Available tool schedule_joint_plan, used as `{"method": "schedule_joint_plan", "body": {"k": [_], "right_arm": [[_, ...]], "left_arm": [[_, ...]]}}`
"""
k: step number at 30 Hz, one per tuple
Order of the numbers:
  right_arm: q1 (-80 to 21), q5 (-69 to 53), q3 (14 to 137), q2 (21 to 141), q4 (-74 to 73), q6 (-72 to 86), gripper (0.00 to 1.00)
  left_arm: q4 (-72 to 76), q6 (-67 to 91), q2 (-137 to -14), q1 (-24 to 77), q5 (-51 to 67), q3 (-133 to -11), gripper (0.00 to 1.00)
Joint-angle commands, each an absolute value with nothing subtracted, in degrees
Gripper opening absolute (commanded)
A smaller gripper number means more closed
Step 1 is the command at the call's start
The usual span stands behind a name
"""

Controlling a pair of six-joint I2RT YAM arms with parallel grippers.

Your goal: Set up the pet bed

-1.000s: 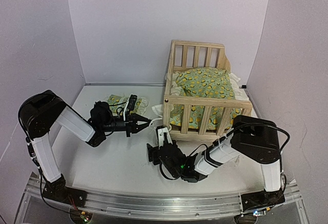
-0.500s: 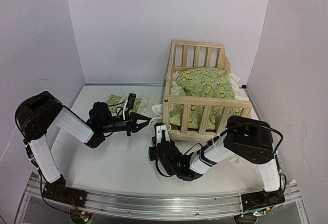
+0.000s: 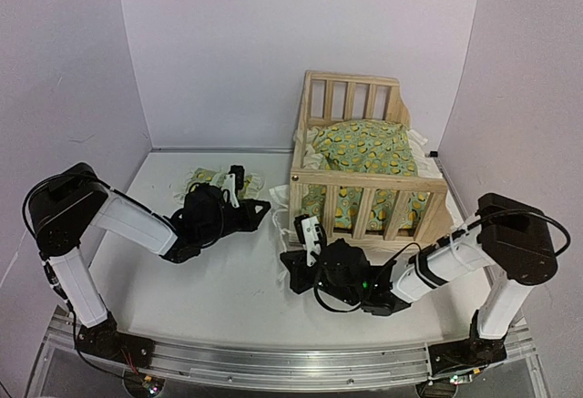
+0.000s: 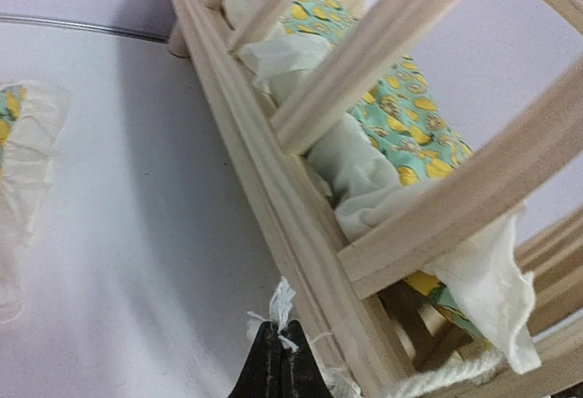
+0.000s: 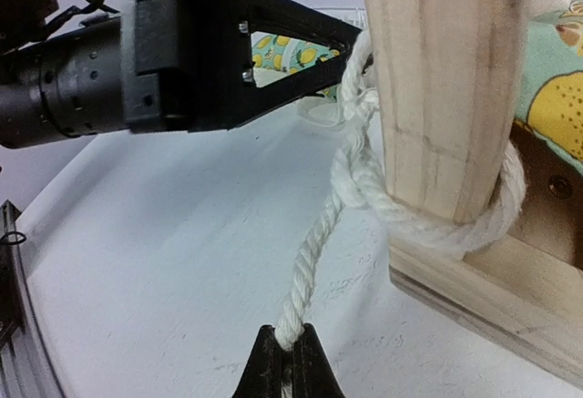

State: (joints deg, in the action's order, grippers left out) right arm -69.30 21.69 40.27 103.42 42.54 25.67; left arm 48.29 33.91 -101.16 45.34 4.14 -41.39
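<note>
The pet bed (image 3: 368,180), a pale slatted wooden frame, stands at the back right with its green-yellow cushion (image 3: 364,146) inside. The small matching pillow (image 3: 208,179) lies on the table to its left. A white rope (image 5: 342,199) is knotted round the bed's near-left corner post (image 5: 446,79). My right gripper (image 5: 290,336) is shut on the rope below the knot, a little above the table beside that post (image 3: 291,260). My left gripper (image 4: 281,332) is shut on the rope's frayed end (image 4: 281,303), right against the bed's left rail (image 4: 273,170), and points at the corner (image 3: 266,205).
White walls close in the table at the back and on both sides. A metal rail (image 3: 273,362) with both arm bases runs along the near edge. The two arms meet just left of the bed corner.
My right gripper has shut on the rope, and that arm now reaches toward the corner. The left gripper has turned, still shut.
</note>
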Motion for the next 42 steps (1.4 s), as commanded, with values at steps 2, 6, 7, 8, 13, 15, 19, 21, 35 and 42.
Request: {"method": "schedule_joint_plan", "body": {"k": [2, 6, 7, 8, 13, 15, 19, 21, 35, 42], "right_arm": [[-69.3, 14.9, 37.6, 97.1, 35.7, 26.9, 0.00], [-69.3, 9.1, 37.6, 93.2, 32.1, 23.5, 0.00], [-69.3, 8.2, 37.8, 92.1, 30.0, 23.0, 0.00], [-69.3, 7.1, 38.1, 91.3, 28.1, 22.3, 0.00], [-69.3, 5.1, 39.0, 86.5, 16.3, 20.1, 0.00], [-69.3, 4.5, 39.3, 85.6, 12.3, 19.6, 0.00], [-69.3, 3.5, 39.6, 85.8, 6.2, 18.7, 0.00], [-69.3, 3.2, 38.1, 85.1, 6.1, 19.2, 0.00], [-73.8, 28.8, 28.8, 65.8, 4.2, 27.4, 0.00], [-70.8, 24.7, 33.5, 71.0, 8.5, 21.4, 0.00]], "left_arm": [[37.8, 37.2, -95.1, 45.4, -14.0, -47.3, 0.00], [36.8, 36.6, -91.2, 46.2, -17.8, -49.0, 0.00], [35.9, 36.9, -90.8, 46.4, -19.1, -49.5, 0.00], [34.4, 37.5, -90.6, 46.5, -20.3, -50.5, 0.00], [21.9, 39.8, -97.2, 46.4, -26.2, -61.1, 0.00], [16.7, 41.5, -102.1, 46.4, -26.8, -66.6, 0.00], [13.7, 46.2, -110.3, 45.1, -26.5, -70.0, 0.00], [11.9, 45.9, -113.9, 44.2, -27.6, -71.8, 0.00], [6.9, 42.4, -120.4, 37.9, -29.4, -76.4, 0.00], [22.9, 36.1, -109.4, 38.2, -13.7, -58.5, 0.00]]}}
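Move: The left hand, shut on the frayed cord end, has the pillow some 17 cm ahead, 14 cm to its left and about 11 cm below. The cord knot round the crib's near-left post lies about 7 cm to its right, 2 cm back and 9 cm below. For the right hand, pinching the other cord end, that knot is about 8 cm straight ahead and 3 cm lower. The left hand comes away from the cord with its fingers staying shut, rising about 8 cm as it reaches forward, then dipping steeply and swinging left to the pillow's near right edge, roughly 14 cm farther out, while the wrist turns about 35 degrees counter-clockwise and tips down. The right hand keeps its pinch on its cord end and draws it away from the knot, first back and then mostly to the right across the crib's near side, about 11 cm rightward in all, rolling a little and lifting slightly at the end. ##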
